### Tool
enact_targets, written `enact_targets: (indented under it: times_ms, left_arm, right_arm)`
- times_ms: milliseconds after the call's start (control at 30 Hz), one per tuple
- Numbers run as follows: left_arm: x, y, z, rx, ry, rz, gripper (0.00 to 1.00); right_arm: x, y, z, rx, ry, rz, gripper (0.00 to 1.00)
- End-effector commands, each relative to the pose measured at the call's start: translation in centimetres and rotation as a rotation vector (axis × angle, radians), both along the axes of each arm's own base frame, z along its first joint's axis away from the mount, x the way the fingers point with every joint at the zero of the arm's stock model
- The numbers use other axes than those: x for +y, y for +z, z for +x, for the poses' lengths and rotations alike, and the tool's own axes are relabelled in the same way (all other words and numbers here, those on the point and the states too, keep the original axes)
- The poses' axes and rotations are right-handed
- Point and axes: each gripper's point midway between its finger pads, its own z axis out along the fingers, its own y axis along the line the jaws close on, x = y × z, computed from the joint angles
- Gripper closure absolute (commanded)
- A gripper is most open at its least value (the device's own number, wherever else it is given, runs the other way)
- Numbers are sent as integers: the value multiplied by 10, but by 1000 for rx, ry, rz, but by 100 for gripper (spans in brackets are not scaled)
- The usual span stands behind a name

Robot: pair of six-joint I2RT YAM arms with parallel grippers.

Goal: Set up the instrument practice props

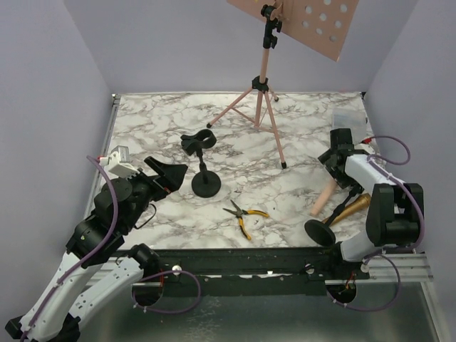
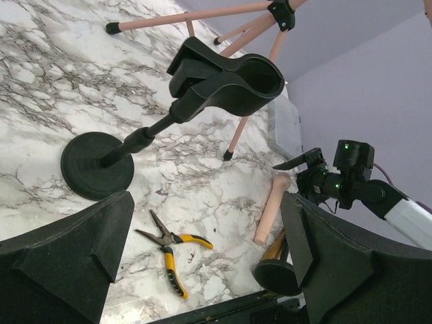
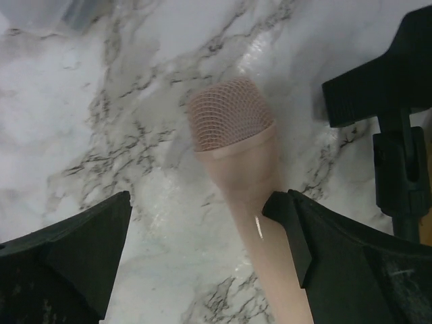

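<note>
The pink tripod music rack (image 1: 263,85) stands at the back, its perforated desk (image 1: 313,21) tilted high. One black round-based holder (image 1: 204,171) stands upright mid-table, its clip (image 2: 229,81) empty. My left gripper (image 1: 167,174) hovers open just left of it, fingers wide (image 2: 206,229). At the right, the pink microphone (image 1: 322,201) and the gold microphone (image 1: 353,209) lie on the table beside a second holder lying down (image 1: 320,231). My right gripper (image 3: 202,229) is open over the pink microphone (image 3: 233,128), whose body runs beside the right finger (image 3: 304,229).
Yellow-handled pliers (image 1: 244,216) lie near the front edge between the arms. A clear plastic box (image 1: 349,117) sits at the back right corner. The fallen holder's clip (image 3: 385,74) lies right of the pink microphone's head. Walls close in on three sides.
</note>
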Motion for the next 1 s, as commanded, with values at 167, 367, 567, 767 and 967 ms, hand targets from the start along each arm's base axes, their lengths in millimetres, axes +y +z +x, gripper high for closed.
enact_targets:
  times_ms: [167,367,567,767,967]
  left_arm:
    - [-4,1,-1,-6,-27,3,1]
    - [-8,1,3,4,-33,15,1]
    - [-14,2,5,3,-52,12,1]
    - [-13,3,3,-6,-54,3,1]
    - [-10,3,0,-15,-49,0,1]
  right_arm:
    - [-8,-46,-26,170,-31,-30,13]
    - [-6,-31,-12,73,47,-45,52]
    - [2,7,5,-81,127,-35,90]
    - [49,82,16,-450,422,50,100]
    - [165,203,-60,-1269,1183,118,99]
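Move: The pink microphone lies under the open right hand, its middle some 7 cm back, 4 cm left and 4 cm below, with the mesh head nearest the fingers. At table height, the black clip stand's middle is about 12 cm back and 2 cm right, and the clear plastic case about 16 cm ahead and 6 cm right. From the left hand the microphone is some 7 cm ahead, 47 cm right and 29 cm below. The right fingers close on the pink microphone just below its mesh head and pinch it, after the hand has sunk about 4 cm with a slight draw back. Still gripping, the hand then lifts roughly 15 cm from that low point, swinging left late in the climb while the wrist tips the fingers up towards level and turns counter-clockwise. ##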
